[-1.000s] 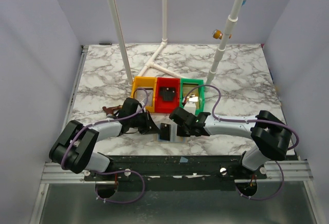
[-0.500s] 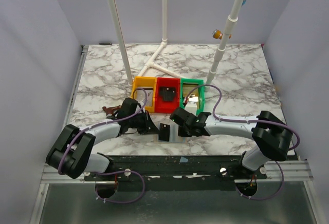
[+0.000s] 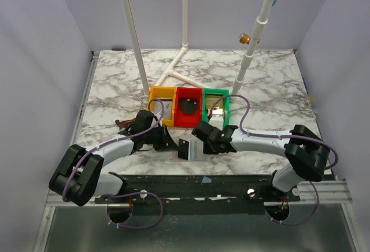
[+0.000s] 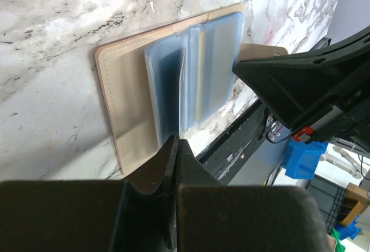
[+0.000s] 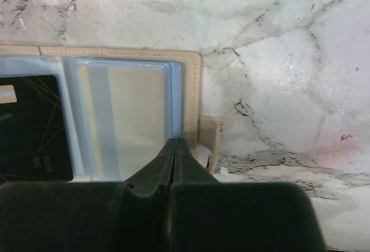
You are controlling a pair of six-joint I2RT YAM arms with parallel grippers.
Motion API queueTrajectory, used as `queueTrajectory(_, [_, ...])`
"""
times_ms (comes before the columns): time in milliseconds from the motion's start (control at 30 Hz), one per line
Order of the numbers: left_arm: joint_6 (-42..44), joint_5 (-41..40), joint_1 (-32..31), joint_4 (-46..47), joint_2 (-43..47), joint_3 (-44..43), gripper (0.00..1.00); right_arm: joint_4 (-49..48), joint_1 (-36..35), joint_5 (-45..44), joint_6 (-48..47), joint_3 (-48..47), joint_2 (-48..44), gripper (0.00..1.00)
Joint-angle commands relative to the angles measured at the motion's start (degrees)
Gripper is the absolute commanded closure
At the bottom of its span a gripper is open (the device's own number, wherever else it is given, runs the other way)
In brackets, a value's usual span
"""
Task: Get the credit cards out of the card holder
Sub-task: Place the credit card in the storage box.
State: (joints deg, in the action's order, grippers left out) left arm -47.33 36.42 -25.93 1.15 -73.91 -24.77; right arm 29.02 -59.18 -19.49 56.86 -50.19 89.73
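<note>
The card holder [image 3: 193,148] lies open near the table's front edge, with a tan cover [image 4: 124,107] and clear blue sleeves [image 4: 199,70]. One of the credit cards, a black one [image 5: 32,128], sits in the left sleeve in the right wrist view. My left gripper [image 4: 176,143] is shut, its tips at the near edge of the sleeves. My right gripper [image 5: 175,142] is shut too, its tips resting on the sleeves' right edge beside the tan strap tab [image 5: 209,142]. A shiny gold card [image 3: 217,112] lies in the green tray [image 3: 227,106].
Behind the holder stand a yellow tray [image 3: 155,99], a red tray [image 3: 188,119] with a chunky black object [image 3: 188,106], and the green tray. White poles [image 3: 134,38] rise behind. A small brown object [image 3: 122,125] lies at the left. The table's front edge is close.
My left arm has swung its elbow out to the left and its gripper has edged toward the holder. The dark leaf of the holder has tilted and shifted slightly left. Both grippers stay shut.
</note>
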Motion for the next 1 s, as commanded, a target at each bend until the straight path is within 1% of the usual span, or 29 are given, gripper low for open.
queueTrajectory(0, [1.31,-1.08,0.27,-1.06,1.90,-1.46,1.00,3.80,0.18,-2.88,-0.96,-1.65,-0.52,0.99])
queueTrajectory(300, [1.55,-0.74,0.27,-1.06,2.77,-2.06,1.00,5.60,0.20,-4.14,-1.65,-4.07,-3.46,1.00])
queueTrajectory(400, [1.63,-0.65,0.31,-2.56,3.20,-2.33,1.00,6.05,0.16,-4.72,-1.86,-4.80,-4.20,0.99])
queueTrajectory(467, [1.76,-0.61,0.27,-2.86,3.56,-2.44,1.00,6.31,0.23,-4.95,-1.90,-5.10,-4.50,0.95])
queueTrajectory(500, [1.72,-0.65,0.27,-2.98,3.85,-2.48,1.00,6.32,0.19,-4.95,-1.97,-5.09,-4.63,0.90])
queueTrajectory(533, [1.76,-0.59,0.31,-3.15,4.03,-2.53,1.00,6.32,0.18,-4.96,-1.98,-5.11,-4.86,0.81])
queueTrajectory(567, [1.73,-0.65,0.27,-3.32,4.31,-2.61,1.00,6.25,0.18,-5.09,-2.00,-5.05,-5.26,0.71])
queueTrajectory(600, [1.77,-0.65,0.28,-3.45,4.51,-2.68,1.00,6.23,0.14,-5.14,-2.01,-5.00,-5.56,0.56])
queueTrajectory(633, [1.79,-0.69,0.29,-3.67,4.69,-2.67,1.00,6.24,0.19,-5.25,-1.93,-4.92,-5.81,0.47])
queueTrajectory(667, [1.79,-0.66,0.27,-3.82,5.02,-2.74,1.00,6.23,0.22,-5.36,-1.93,-4.87,-5.99,0.35])
queueTrajectory(733, [1.85,-0.74,0.27,-4.20,5.40,-2.94,1.00,6.30,0.24,-5.50,-1.75,-4.74,-6.47,0.16])
queueTrajectory(800, [1.97,-0.74,0.27,-4.77,5.81,-3.21,1.00,6.45,0.17,-5.70,-1.52,-4.67,-6.87,0.01])
queueTrajectory(833, [2.11,-0.80,0.27,-5.19,6.00,-3.52,1.00,6.54,0.14,-5.93,-1.36,-4.57,-7.22,0.00])
queueTrajectory(967, [2.63,-1.00,0.27,-6.77,7.08,-4.67,1.00,7.40,0.20,-7.15,-0.71,-4.67,-8.79,0.00])
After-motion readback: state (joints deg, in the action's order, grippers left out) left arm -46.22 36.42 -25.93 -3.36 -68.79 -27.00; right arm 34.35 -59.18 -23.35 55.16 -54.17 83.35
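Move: The storage box for the card, seemingly the orange bin, lies some 18 cm ahead and 5 cm left of the left hand and roughly 2 cm lower; the red bin is about 17 cm ahead and 6 cm right. The open card holder's middle is about 8 cm right, 2 cm back and 4 cm below that hand. From the right hand the holder's middle is 5 cm left and 1 cm lower, the green bin 18 cm ahead and 4 cm right. The black card, still pinched edge-on in the shut left fingers, goes slowly up, about 2.5 cm, over the holder's left half. The right hand's closed tips, at the right edge of the clear sleeves, edge a touch to the right, then come free and rise about 5 cm, drifting slightly forward, while the fingers swing wide open. ##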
